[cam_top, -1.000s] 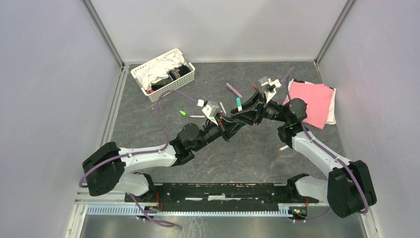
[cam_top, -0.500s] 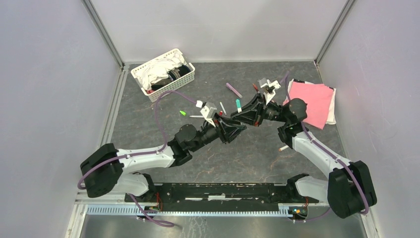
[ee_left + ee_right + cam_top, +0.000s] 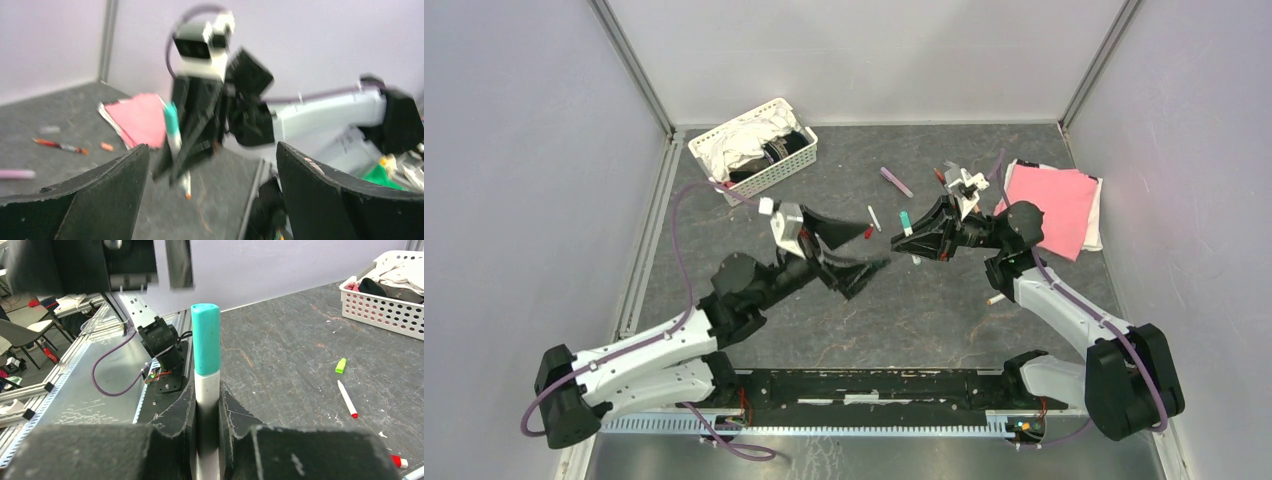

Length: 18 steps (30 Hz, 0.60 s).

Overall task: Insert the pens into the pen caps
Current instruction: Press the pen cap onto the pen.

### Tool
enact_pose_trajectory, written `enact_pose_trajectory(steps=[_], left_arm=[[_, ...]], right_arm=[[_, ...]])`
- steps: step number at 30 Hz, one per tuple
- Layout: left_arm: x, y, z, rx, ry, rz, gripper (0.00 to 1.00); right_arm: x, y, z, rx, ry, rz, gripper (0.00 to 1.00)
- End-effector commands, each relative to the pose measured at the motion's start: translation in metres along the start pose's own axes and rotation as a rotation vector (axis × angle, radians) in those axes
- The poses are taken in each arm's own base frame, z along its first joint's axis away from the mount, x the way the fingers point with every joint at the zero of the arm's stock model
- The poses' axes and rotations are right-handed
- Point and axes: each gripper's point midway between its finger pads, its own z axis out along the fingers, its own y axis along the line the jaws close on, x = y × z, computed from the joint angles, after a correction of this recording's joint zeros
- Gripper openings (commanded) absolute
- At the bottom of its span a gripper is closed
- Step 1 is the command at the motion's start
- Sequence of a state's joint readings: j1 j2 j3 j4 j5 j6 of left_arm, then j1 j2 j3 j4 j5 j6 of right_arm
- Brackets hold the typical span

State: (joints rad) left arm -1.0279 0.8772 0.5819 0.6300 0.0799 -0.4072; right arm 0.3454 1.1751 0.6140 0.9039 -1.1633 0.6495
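Note:
A white pen with a teal cap on its end stands upright between the fingers of my right gripper, which is shut on the barrel. From above, this pen hangs over the table's middle in the right gripper. My left gripper sits just to its left, open and holding nothing. In the left wrist view its wide-apart fingers frame the teal pen. A purple pen, a white pen and a green cap lie on the table.
A white basket of cloth stands at the back left. A pink cloth lies at the back right. Another pen lies by the right arm. A red-tipped pen rests near the green cap.
My left gripper has opened and drawn back to the left, away from the right gripper. The teal-capped pen stays in the right gripper, which has barely moved.

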Motion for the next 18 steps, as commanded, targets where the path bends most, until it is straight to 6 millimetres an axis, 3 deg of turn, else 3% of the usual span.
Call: enact_pose_trajectory(steps=[1,8,18], left_arm=[[-0.029,0.021,0.027,-0.059,0.048,0.003,0.98],[-0.036,0.019,0.066,0.035,0.071,-0.064,0.89],[-0.021,0.022,0.081,0.066,0.095,-0.093,0.7]], right_arm=[[0.0,0.008,0.001,-0.035,0.006,-0.073,0.0],[0.001,0.011,0.003,-0.048,0.013,-0.073,0.0],[0.003,0.006,0.005,-0.037,0.013,-0.045,0.0]])
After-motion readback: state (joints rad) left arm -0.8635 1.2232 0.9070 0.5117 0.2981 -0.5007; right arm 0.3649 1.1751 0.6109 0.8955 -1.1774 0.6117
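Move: The teal pen cap, standing on the pen in the right fingers, is about 6 cm ahead of the open left hand, 7 cm to its right and 2 cm lower. The right fingertips are some 4 cm ahead, 7 cm right and 6 cm below the left hand, and the loose red cap lies on the table about 22 cm ahead, 1 cm left and far below. From the right hand the teal cap is 2 cm ahead, 1 cm left and 4 cm up. The left hand arcs in to the teal pen cap, going about 6 cm forward and 5 cm to the right, first rising some 5 cm and then sinking back to nearly its starting height, with its wrist turning only some 10 degrees. On the way its wide-open fingers narrow by about a quarter and come up around the sides of the cap without visibly pinching it, while the right hand keeps its grip on the pen and holds it almost still. ##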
